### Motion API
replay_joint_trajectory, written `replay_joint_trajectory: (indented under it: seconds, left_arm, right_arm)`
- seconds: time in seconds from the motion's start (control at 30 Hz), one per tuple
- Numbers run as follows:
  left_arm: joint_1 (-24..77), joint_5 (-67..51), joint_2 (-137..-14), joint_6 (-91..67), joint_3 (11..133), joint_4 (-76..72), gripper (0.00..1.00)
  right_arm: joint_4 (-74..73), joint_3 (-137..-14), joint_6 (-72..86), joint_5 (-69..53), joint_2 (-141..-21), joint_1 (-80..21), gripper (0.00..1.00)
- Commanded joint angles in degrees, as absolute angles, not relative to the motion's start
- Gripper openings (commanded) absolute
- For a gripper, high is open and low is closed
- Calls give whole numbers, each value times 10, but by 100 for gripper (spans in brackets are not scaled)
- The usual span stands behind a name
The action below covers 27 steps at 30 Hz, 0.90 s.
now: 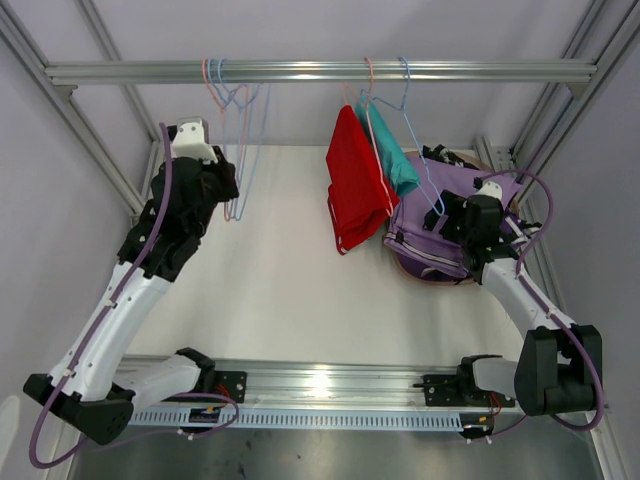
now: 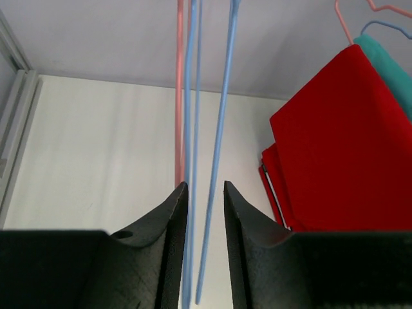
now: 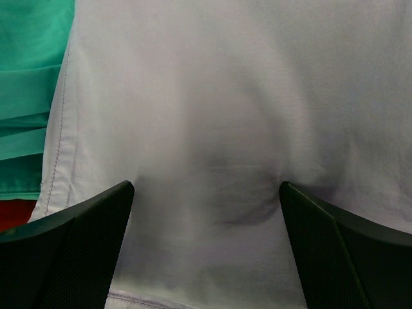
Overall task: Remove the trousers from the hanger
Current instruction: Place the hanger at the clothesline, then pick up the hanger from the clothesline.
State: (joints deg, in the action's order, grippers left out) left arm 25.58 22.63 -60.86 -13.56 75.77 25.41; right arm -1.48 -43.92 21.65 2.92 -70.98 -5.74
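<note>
Red trousers (image 1: 355,185) (image 2: 341,141) and teal trousers (image 1: 396,158) (image 2: 394,64) hang folded over hangers on the rail (image 1: 320,71). Lilac trousers (image 1: 428,240) (image 3: 225,96) lie in a heap at the right. My right gripper (image 1: 448,212) (image 3: 206,187) hovers open just above that lilac cloth, with nothing between its fingers. My left gripper (image 1: 225,178) (image 2: 206,187) is at the empty pink and blue hangers (image 1: 240,150). Its jaws stand a little apart, open. Two blue hanger wires (image 2: 222,129) run between them, one along the left finger, neither one clamped.
The heap rests in a round basket with a brown rim (image 1: 425,277), with dark cloth (image 1: 437,153) at its back. Frame posts (image 1: 100,150) stand at both sides of the white tabletop (image 1: 280,280). The arm bases sit on the near rail (image 1: 320,385).
</note>
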Motion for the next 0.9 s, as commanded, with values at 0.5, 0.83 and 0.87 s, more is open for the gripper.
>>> replay_joint_trajectory:
  seconds: [0.5, 0.83, 0.87]
  left_arm:
    - [342, -46, -642, -235, 852, 189, 47]
    - [367, -176, -801, -309, 871, 44, 60]
    - [369, -184, -810, -313, 876, 34, 61]
  right_arm:
    - [-35, -439, 220, -19, -727, -61, 99]
    - [-33, -439, 219, -31, -730, -61, 100]
    - [-33, -439, 218, -33, -730, -61, 100]
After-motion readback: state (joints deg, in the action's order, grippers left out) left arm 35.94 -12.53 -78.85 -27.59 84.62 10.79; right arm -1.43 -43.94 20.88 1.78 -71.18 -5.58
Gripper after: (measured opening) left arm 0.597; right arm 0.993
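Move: The pink hanger carrying the red trousers is about 27 cm to the right of my left hand, some 5 cm ahead and nearly level with it. The red trousers' middle is about 24 cm right, 4 cm ahead and 6 cm lower; the teal trousers are 30 cm right, 8 cm ahead. The emptied hangers hang about 4 cm straight ahead. From my right hand, the pink hanger lies some 16 cm left, 4 cm ahead and 20 cm above. I draw my left hand away from the emptied hangers and sweep it about 20 cm right towards the red trousers and their pink hanger. On the way I arc some 4 cm back and 6 cm up, then ease forward and down again, turning the hand about 40 degrees clockwise and rolling its left side down while the fingers open wider. ##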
